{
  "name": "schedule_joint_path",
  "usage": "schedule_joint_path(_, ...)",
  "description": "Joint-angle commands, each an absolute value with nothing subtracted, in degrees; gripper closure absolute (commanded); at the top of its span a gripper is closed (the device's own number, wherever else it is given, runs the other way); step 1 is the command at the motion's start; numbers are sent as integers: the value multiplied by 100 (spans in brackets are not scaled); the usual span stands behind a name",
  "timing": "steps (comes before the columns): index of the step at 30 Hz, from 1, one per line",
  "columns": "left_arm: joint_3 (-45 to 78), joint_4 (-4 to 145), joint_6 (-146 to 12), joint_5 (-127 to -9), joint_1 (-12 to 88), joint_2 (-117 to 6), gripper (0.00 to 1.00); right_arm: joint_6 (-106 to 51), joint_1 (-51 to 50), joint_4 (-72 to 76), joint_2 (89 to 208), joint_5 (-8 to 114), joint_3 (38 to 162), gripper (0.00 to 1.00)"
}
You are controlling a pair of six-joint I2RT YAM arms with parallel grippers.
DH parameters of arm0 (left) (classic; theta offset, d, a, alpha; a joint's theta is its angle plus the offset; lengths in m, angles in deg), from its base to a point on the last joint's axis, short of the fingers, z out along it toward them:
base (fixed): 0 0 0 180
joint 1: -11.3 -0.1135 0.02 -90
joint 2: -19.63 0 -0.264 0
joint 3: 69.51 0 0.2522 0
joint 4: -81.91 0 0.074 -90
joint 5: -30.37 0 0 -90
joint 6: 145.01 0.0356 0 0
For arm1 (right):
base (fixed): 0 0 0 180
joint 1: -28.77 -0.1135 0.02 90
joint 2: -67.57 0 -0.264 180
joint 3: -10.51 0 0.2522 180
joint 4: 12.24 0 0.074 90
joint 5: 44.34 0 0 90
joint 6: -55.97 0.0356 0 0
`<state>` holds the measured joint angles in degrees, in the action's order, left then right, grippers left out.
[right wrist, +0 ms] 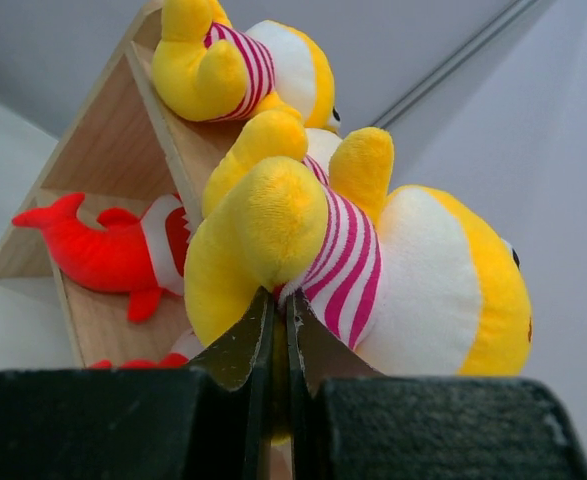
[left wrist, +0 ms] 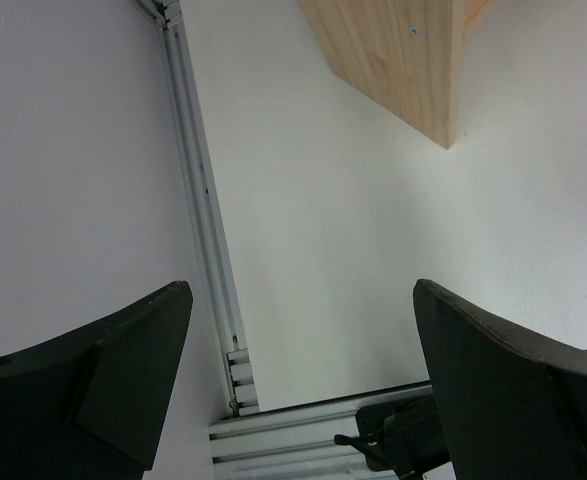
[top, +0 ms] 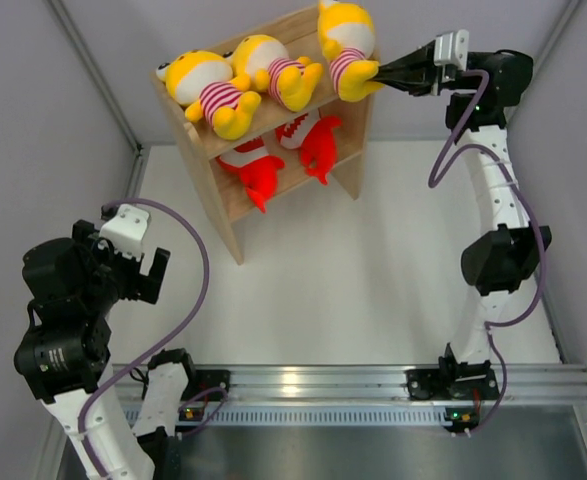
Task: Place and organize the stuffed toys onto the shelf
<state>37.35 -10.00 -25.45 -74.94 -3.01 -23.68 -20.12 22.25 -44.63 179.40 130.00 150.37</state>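
The wooden shelf [top: 225, 205] stands at the back of the table. Two yellow stuffed toys [top: 205, 85] [top: 273, 65] in striped shirts lie on its top tier. Two red fish toys [top: 258, 170] [top: 318, 145] lie on the lower tier. A third yellow toy [top: 345, 40] sits at the top tier's right end, its leg over the edge. My right gripper [top: 378, 72] is shut on that toy [right wrist: 423, 270], pinching yellow plush at the leg between its tips [right wrist: 281, 295]. Far from the shelf at the near left, my left gripper [top: 143, 275] hangs open and empty [left wrist: 301, 290].
Grey enclosure walls close in the table on the left, the back and the right. An aluminium rail [top: 373, 380] with both arm bases runs along the near edge. In the left wrist view I see the shelf's side panel [left wrist: 403, 60] and a wall rail [left wrist: 203, 200].
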Motion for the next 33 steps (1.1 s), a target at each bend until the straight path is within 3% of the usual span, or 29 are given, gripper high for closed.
schedule_joint_path(1, 3882, -1043, -2504, -7589, -356, -2475, 1, -1689, 2227, -5359, 17884, 13830, 15365, 100)
schedule_joint_path(14, 3882, -1043, -2522, -7642, -435, -2493, 1, -2357, 2148, -4630, 18481, 13664, 15558, 100)
schedule_joint_path(17, 3882, -1043, -2513, -7651, -444, -2493, 2, -2454, 2113, -4471, 18517, 13575, 15531, 96)
schedule_joint_path(23, 3847, -1043, -2513, -7616, -452, -2484, 1, -2849, 1981, -3882, 18570, 13189, 15681, 77)
schedule_joint_path(26, 3820, -1051, -2504, -7633, -452, -2458, 1, -2727, 1946, -4023, 18464, 13162, 15707, 63)
schedule_joint_path(27, 3803, -1043, -2495, -7651, -452, -2458, 1, -2718, 1937, -4032, 18420, 13119, 15690, 51)
schedule_joint_path(28, 3794, -1043, -2487, -7651, -452, -2458, 1, -2718, 1928, -4032, 18368, 13083, 15681, 48)
schedule_joint_path(33, 3724, -1043, -2487, -7704, -452, -2431, 2, -2849, 1919, -4067, 18051, 12811, 15287, 37)
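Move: About 6 cm ahead of the right hand, 6 cm to its left and 4 cm lower is the free right end of the shelf's top board, where the pinched yellow toy is taken. The middle yellow toy lies roughly 11 cm left and 4 cm ahead, the left yellow toy some 20 cm left and 1 cm ahead, both 4 cm lower. From the left hand that free end is about 30 cm ahead, 33 cm right and 12 cm up. Lowering the still-pinched yellow toy onto the right end of the top board, the right hand goes forward and down together, about 4 cm each, beside the middle toy, its fingers still pointing left. Near the bottom it begins to open, edges nearly 2 cm left, and spreads the fingers to over half their range on either side of the toy's lower body, ending the pinch. ##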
